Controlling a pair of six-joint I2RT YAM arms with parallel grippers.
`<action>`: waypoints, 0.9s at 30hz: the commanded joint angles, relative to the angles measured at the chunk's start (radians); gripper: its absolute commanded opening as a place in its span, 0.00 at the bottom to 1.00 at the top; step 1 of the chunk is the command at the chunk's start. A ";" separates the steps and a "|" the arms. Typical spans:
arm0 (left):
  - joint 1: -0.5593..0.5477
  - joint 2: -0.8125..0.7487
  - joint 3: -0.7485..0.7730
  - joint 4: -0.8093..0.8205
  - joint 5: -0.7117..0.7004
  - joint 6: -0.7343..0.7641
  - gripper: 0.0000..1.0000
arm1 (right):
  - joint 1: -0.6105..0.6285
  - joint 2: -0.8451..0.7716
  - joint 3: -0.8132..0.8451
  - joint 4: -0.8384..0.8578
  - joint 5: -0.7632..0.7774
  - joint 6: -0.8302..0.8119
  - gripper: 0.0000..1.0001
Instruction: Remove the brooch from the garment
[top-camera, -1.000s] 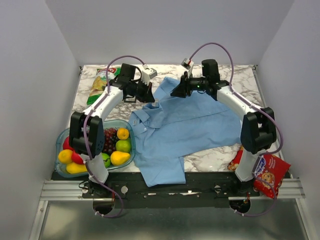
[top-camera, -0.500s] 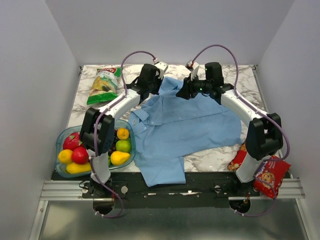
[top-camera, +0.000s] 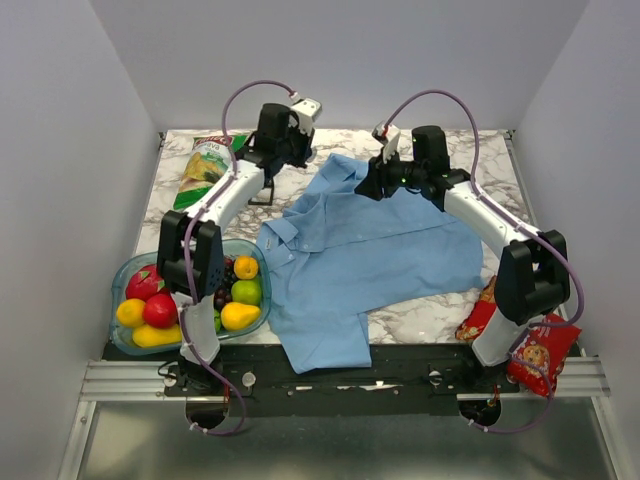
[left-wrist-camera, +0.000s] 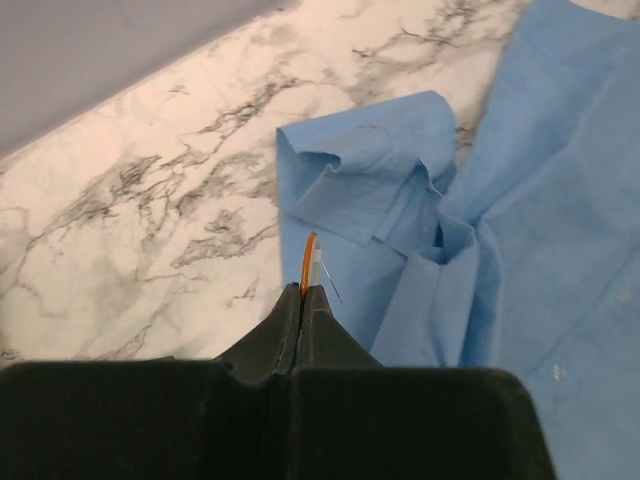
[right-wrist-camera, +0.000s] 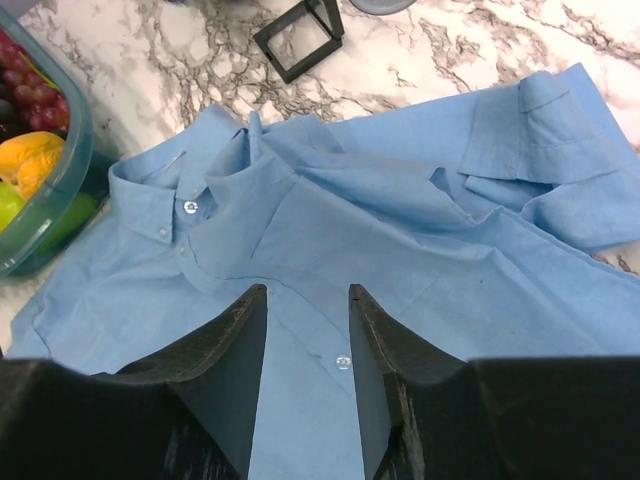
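Observation:
The garment (top-camera: 380, 250), a light blue collared shirt, lies spread across the marble table. My left gripper (top-camera: 285, 150) is raised over the table's back left, beside the shirt's rumpled sleeve (left-wrist-camera: 370, 190). In the left wrist view its fingers (left-wrist-camera: 302, 292) are shut on the brooch (left-wrist-camera: 309, 262), of which only a thin orange edge and a silver pin show. The brooch is clear of the cloth. My right gripper (top-camera: 364, 187) hovers open over the shirt's upper part. Nothing is between its fingers (right-wrist-camera: 305, 290), only the button front (right-wrist-camera: 343, 361) below.
A small black open frame box (right-wrist-camera: 300, 35) stands on the marble behind the collar. A fruit bowl (top-camera: 118, 272) sits at the front left and a green chips bag (top-camera: 205, 165) at the back left. Red snack bags (top-camera: 535, 350) lie at the front right edge.
My left arm has lifted off the collar area, swung over the sleeve, then pulled back to the left with the brooch pinched. The right gripper has drifted slightly right and stays open.

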 joint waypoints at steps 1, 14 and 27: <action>0.082 -0.102 0.028 -0.155 0.543 0.117 0.00 | -0.017 0.008 0.046 -0.037 -0.046 -0.074 0.47; 0.113 -0.098 0.149 -0.626 0.906 0.460 0.00 | -0.033 0.101 0.241 -0.071 -0.443 -0.157 0.43; 0.108 -0.110 0.149 -0.559 0.947 0.385 0.00 | -0.005 0.130 0.256 -0.100 -0.524 -0.219 0.43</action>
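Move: The brooch is already pinched in the left fingertips. The right hand's half-open fingers, where it is being taken, lie about 11 cm back and 18 cm right of the left hand, roughly level. From the left hand, the garment's collar is some 8 cm back, 6 cm left and 18 cm below, the black frame about 7 cm ahead, 13 cm left. From the right hand, the brooch is about 12 cm ahead, 16 cm left. Left hand draws the held brooch back 14 cm, turning clockwise; the half-open right hand rises 5 cm towards it. ##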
